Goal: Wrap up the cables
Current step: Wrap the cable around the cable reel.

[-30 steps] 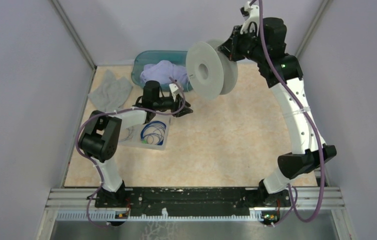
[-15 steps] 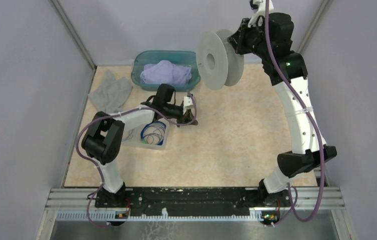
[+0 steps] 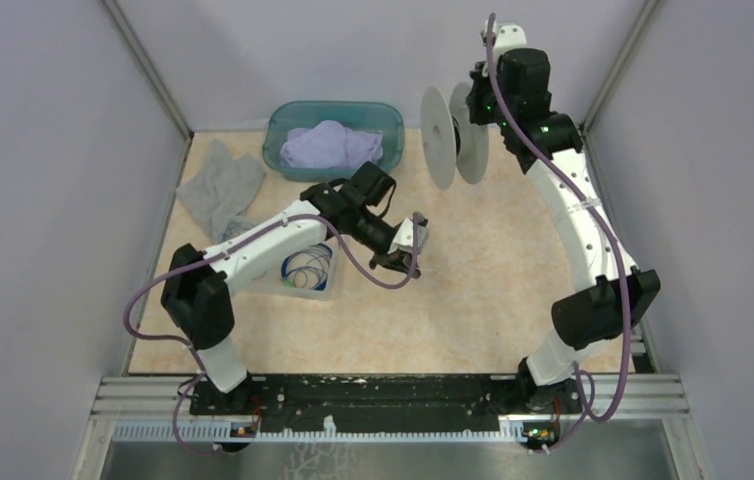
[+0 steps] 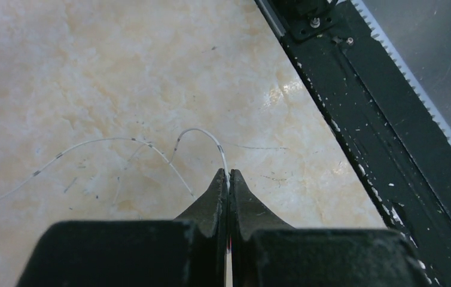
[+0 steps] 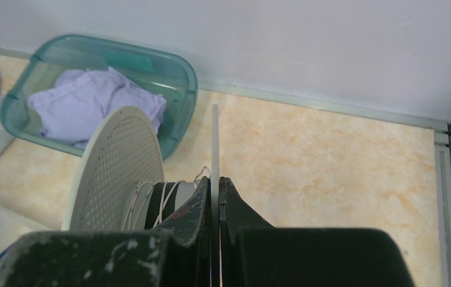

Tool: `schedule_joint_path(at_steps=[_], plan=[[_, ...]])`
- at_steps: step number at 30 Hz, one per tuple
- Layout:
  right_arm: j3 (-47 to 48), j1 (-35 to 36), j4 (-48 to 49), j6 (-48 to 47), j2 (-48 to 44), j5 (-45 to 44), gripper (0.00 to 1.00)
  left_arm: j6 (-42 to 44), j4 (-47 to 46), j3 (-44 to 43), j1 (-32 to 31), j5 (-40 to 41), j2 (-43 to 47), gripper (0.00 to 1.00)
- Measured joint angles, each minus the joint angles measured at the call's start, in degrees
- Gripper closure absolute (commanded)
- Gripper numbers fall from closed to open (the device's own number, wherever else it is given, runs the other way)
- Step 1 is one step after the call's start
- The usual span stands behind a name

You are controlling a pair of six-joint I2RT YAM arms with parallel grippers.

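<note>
A thin whitish cable [image 4: 199, 130] arcs over the tabletop, and my left gripper [image 4: 228, 174] is shut on its end. From above, that gripper [image 3: 400, 263] sits mid-table, right of a clear tray [image 3: 325, 290] holding coiled blue cables [image 3: 305, 267]. High at the back, my right gripper [image 5: 215, 179] is shut on the thin edge of one flange of a white spool [image 3: 453, 147]. The spool's other, perforated flange [image 5: 121, 161] stands to the left, and a few turns of whitish wire [image 5: 151, 200] lie on the hub.
A teal bin [image 3: 288, 120] with lavender cloth stands at the back left. A grey rag [image 3: 218, 185] lies beside it. The black rail [image 4: 378, 119] runs along the table's near edge. Grey walls close in both sides.
My left arm swung right and nearer, away from the tray, and its jaws shut on the whitish cable. The right arm turned the spool nearly edge-on and shifted it right.
</note>
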State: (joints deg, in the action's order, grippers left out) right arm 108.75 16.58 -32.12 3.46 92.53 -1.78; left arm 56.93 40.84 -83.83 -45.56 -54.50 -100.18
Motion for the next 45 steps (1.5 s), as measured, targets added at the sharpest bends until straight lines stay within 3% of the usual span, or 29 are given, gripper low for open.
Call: schedule_joint_path(at_steps=[9, 16, 28, 45], plan=[[-11.63, 0.94, 6.1, -5.51, 0.0, -6.73, 1.0, 1.14, 12.7, -20.39, -0.39, -4.55, 0.0, 0.99], [-19.15, 1.97, 10.75, -8.92, 0.0, -10.49, 1.0, -7.87, 12.85, -32.5, -0.44, -6.93, 0.0, 0.99], [-32.79, 2.8, 17.66, -12.55, -0.28, -12.87, 1.0, -23.74, 6.69, -41.9, 1.05, 2.51, 0.02, 1.0], [-42.49, 2.93, 22.88, -13.88, -7.48, -6.91, 1.0, -43.34, -7.15, -41.66, 16.96, 11.72, 0.24, 0.99]])
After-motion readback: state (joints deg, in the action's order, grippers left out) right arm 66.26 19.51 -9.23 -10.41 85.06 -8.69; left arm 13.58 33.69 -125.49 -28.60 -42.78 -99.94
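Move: The reel's middle is some 27 cm ahead of the left gripper, 7 cm to its right and 16 cm higher. The right gripper already holds the reel by its right flange, with the middle about 4 cm left of that hand, 6 cm below and 1 cm ahead. The teal tub stands roughly 16 cm ahead of the right hand, 28 cm to its left and 35 cm lower; the clear box lies about 14 cm ahead of the left hand, 29 cm to its left and 16 cm lower. Keep the cable pinched and raise the left gripper almost straight up, nearly 30 cm in all, then carry it forward about 15 cm and a little left, swinging counter-clockwise, so it goes from below the reel to above it. Meanwhile lower the right gripper with the reel, drawing slightly back late on and rolling its left side down; keep its fingers shut on the flange. ##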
